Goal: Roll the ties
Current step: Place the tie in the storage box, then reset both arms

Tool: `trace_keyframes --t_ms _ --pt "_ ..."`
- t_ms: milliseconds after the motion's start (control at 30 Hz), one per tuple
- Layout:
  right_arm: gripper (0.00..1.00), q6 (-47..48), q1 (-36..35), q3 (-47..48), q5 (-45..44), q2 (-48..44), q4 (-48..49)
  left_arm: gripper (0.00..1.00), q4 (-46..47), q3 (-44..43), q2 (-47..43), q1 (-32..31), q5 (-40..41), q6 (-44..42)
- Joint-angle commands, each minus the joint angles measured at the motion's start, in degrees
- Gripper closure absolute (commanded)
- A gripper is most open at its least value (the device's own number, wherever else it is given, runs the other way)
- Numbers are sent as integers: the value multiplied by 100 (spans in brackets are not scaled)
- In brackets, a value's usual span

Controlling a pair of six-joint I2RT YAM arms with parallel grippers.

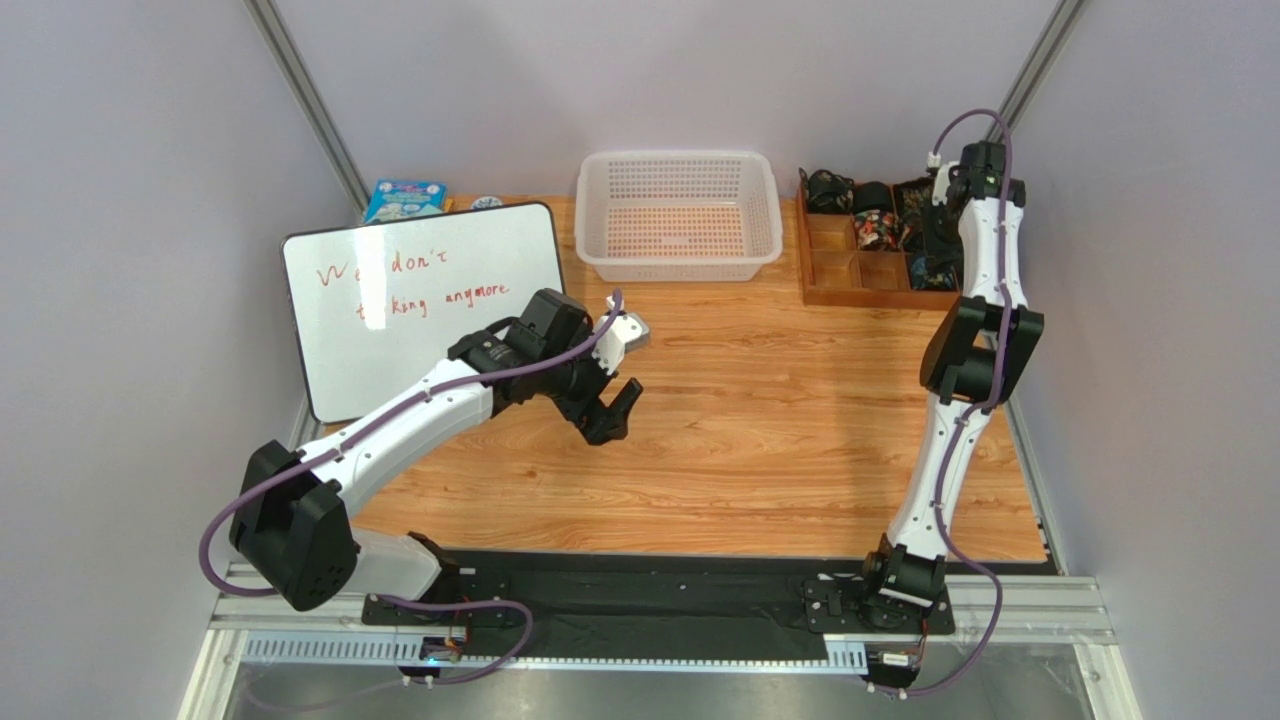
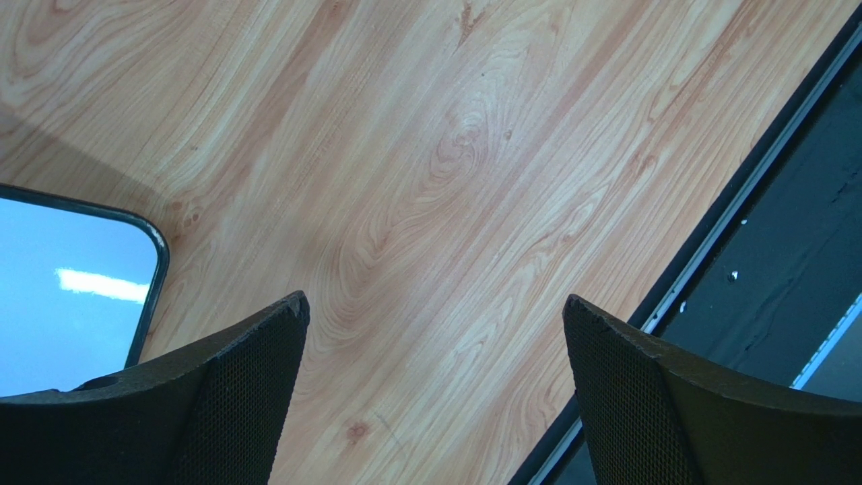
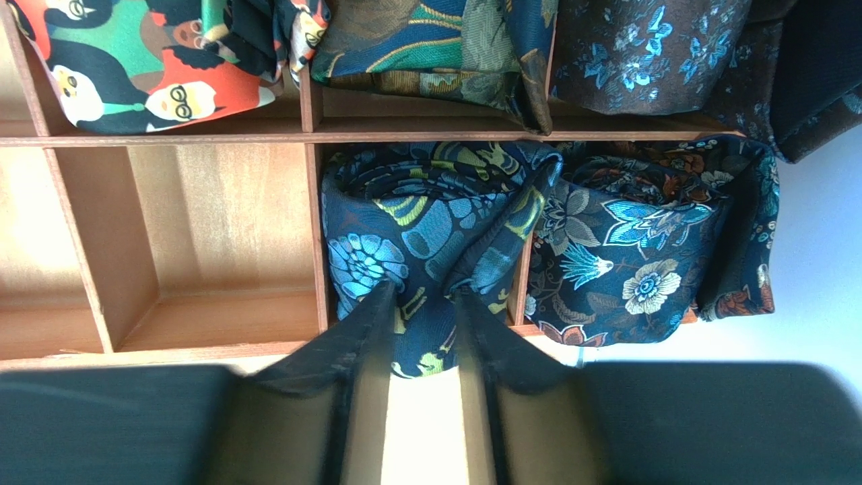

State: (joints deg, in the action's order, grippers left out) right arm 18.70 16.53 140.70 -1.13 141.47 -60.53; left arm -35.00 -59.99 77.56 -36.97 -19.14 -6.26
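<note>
In the right wrist view, rolled ties fill a wooden compartment tray [image 3: 314, 217]. A black tie with teal and yellow paisley [image 3: 425, 217] sits in the middle compartment, and part of it bulges over the tray's near edge. My right gripper [image 3: 425, 300] is shut on that bulging fold, one finger on each side. A dark floral tie [image 3: 648, 253] lies beside it, and a bright tie printed with faces [image 3: 132, 61] sits in the back row. My left gripper [image 1: 613, 408] hangs open over bare wood, with nothing between its fingers [image 2: 243, 394].
A white mesh basket [image 1: 679, 210] stands at the back centre, left of the wooden tray [image 1: 842, 278]. A whiteboard [image 1: 421, 300] lies at the left, with a small blue box [image 1: 403, 198] behind it. Two tray compartments [image 3: 192, 232] left of the paisley tie hold nothing.
</note>
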Motion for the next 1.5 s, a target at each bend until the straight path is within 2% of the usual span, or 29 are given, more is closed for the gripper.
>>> trace_keyframes --t_ms 0,133,233,267,333,367,533,667,733,800,1033,1267,1333,1467 --pt "64 -129 8 62 25 -75 217 0 -42 -57 -188 50 6 108" --pt "51 -314 8 133 525 -479 235 1 -50 -206 -197 163 -20 195" --pt "34 -472 -1 28 815 -988 244 1 -59 -399 -250 313 -195 274" --pt "23 -533 -1 -16 903 -1129 261 0 -59 -548 -267 339 -231 275" --pt "12 -743 25 -113 1070 -1533 270 0 -68 -715 -294 383 -284 275" --pt "0 -806 34 -244 1305 -1674 261 0 -129 -942 -285 384 -284 266" --pt "0 -1166 34 -763 1966 -2579 121 0 -568 -1761 22 471 24 336" --pt "0 -1430 -1 -1430 2704 -3281 -108 0 -1210 -2306 294 735 -204 600" --pt "0 -1422 -97 -2264 2845 -3616 -73 1 -1350 -2333 321 936 -240 600" --pt "0 -1317 -264 -3245 2899 -4187 -20 0 -1360 -2272 164 1103 -327 732" --pt "0 -1088 -800 -5524 2969 -5489 15 1 -1465 -1658 -566 1614 -73 662" --pt "0 -1325 -1503 -6721 2899 -6323 349 1 -1483 -805 -1505 2027 -11 635" --pt "0 -1308 -1819 -6898 2837 -6438 437 1 -1500 -612 -1656 2229 -3 635" --pt "0 -1229 -2005 -7276 2767 -6658 437 1 -1553 -260 -2269 2343 234 424"
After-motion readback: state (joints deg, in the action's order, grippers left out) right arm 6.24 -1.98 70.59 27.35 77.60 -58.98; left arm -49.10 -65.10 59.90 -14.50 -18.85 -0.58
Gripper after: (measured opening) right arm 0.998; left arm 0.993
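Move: The right hand is low over the storage box, its nearly closed fingers at the rolled tie, whose middle is about 1 cm ahead and 2 cm below. At the same height, an empty compartment lies some 7 cm to the hand's left and a flowered tie 8 cm to its right, both about 1 cm ahead. From the left hand, the rolled tie is roughly 30 cm ahead, 46 cm right and 6 cm lower. Right hand opens, rises 20 cm off the tie, then retreats 35 cm back-left, sinking; left hand swings left. ##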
